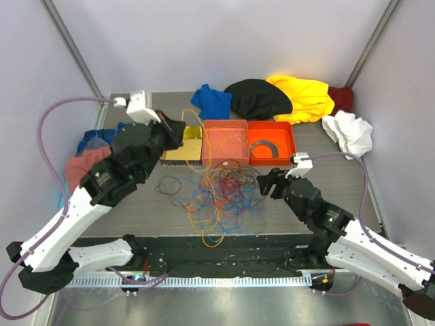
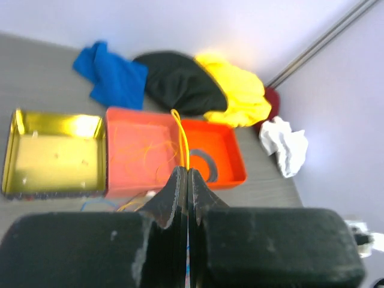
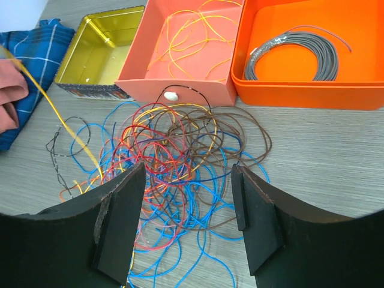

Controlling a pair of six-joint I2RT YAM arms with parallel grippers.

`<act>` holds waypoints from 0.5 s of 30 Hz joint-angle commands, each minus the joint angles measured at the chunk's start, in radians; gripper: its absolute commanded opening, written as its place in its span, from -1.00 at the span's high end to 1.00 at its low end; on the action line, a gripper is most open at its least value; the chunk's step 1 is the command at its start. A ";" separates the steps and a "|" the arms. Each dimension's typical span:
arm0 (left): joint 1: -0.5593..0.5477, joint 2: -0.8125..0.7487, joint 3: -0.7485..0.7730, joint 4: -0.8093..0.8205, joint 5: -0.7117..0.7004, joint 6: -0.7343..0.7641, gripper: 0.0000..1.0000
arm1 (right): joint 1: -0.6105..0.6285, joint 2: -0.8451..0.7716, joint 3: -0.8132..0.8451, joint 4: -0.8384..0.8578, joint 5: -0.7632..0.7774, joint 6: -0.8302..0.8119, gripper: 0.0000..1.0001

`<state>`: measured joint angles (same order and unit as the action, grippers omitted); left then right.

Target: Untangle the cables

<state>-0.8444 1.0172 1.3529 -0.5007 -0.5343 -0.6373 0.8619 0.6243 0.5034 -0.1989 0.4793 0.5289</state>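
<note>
The cables (image 1: 217,190) lie in a loose tangle of blue, red, brown, orange and yellow loops on the table in front of the boxes. My left gripper (image 1: 178,136) is raised over the yellow tin, shut on a yellow cable (image 2: 183,141) that rises out between its closed fingers (image 2: 177,186). In the right wrist view that yellow cable (image 3: 54,108) runs taut from the tangle (image 3: 180,150) up to the left. My right gripper (image 1: 266,183) hovers open at the tangle's right side, with its fingers (image 3: 123,210) above the loops and holding nothing.
Behind the tangle stand a yellow tin (image 1: 178,155), a salmon box (image 1: 234,125) holding a few thin wires, and an orange tray (image 1: 289,139) with a grey coil (image 3: 294,54). Clothes are heaped along the back wall (image 1: 272,95). More cloth (image 1: 85,159) lies at the left.
</note>
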 commanded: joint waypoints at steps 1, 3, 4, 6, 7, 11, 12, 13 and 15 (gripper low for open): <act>-0.005 0.073 0.224 0.068 0.014 0.149 1.00 | 0.005 -0.024 0.038 0.026 -0.016 0.011 -0.33; -0.005 0.124 0.334 0.083 0.028 0.175 1.00 | 0.005 -0.029 0.040 0.018 -0.019 0.014 -0.33; -0.005 0.139 0.365 0.093 0.031 0.203 1.00 | 0.005 -0.031 0.040 0.016 -0.019 0.019 -0.34; -0.005 0.191 0.466 0.102 0.040 0.226 1.00 | 0.005 -0.040 0.040 0.007 -0.021 0.020 -0.33; -0.005 0.214 0.504 0.105 0.042 0.249 1.00 | 0.005 -0.044 0.038 0.004 -0.018 0.022 -0.33; -0.005 0.303 0.656 0.132 0.037 0.321 1.00 | 0.003 -0.072 0.041 -0.017 -0.004 0.017 -0.33; -0.005 0.342 0.690 0.140 0.034 0.333 1.00 | 0.003 -0.078 0.041 -0.020 0.002 0.013 -0.33; -0.005 0.362 0.754 0.143 0.028 0.343 1.00 | 0.005 -0.086 0.044 -0.028 0.004 0.011 -0.33; -0.005 0.426 0.833 0.148 0.031 0.378 1.00 | 0.005 -0.090 0.049 -0.037 0.012 0.005 -0.34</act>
<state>-0.8452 1.3643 2.0491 -0.4145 -0.5076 -0.3607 0.8619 0.5549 0.5041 -0.2214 0.4648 0.5339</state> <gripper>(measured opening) 0.014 0.668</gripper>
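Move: The left hand, with the yellow cable already pinched, is high over the table: the tangled cables' middle lies roughly 39 cm below it, about 8 cm to its right and 2 cm back. The pink box is some 20 cm ahead and 10 cm right, the gold tin 20 cm ahead and 8 cm left, both about 38 cm down. From the right hand the tangle is around 3 cm ahead, 12 cm left and 18 cm lower. Straight up and fast, the left hand climbs about 20 cm away from the tangled cables, easing only slightly forward and to the right as it goes. The wrist tips the fingers up some 20 degrees, and they stay shut on the yellow cable, drawing it up out of the pile. ##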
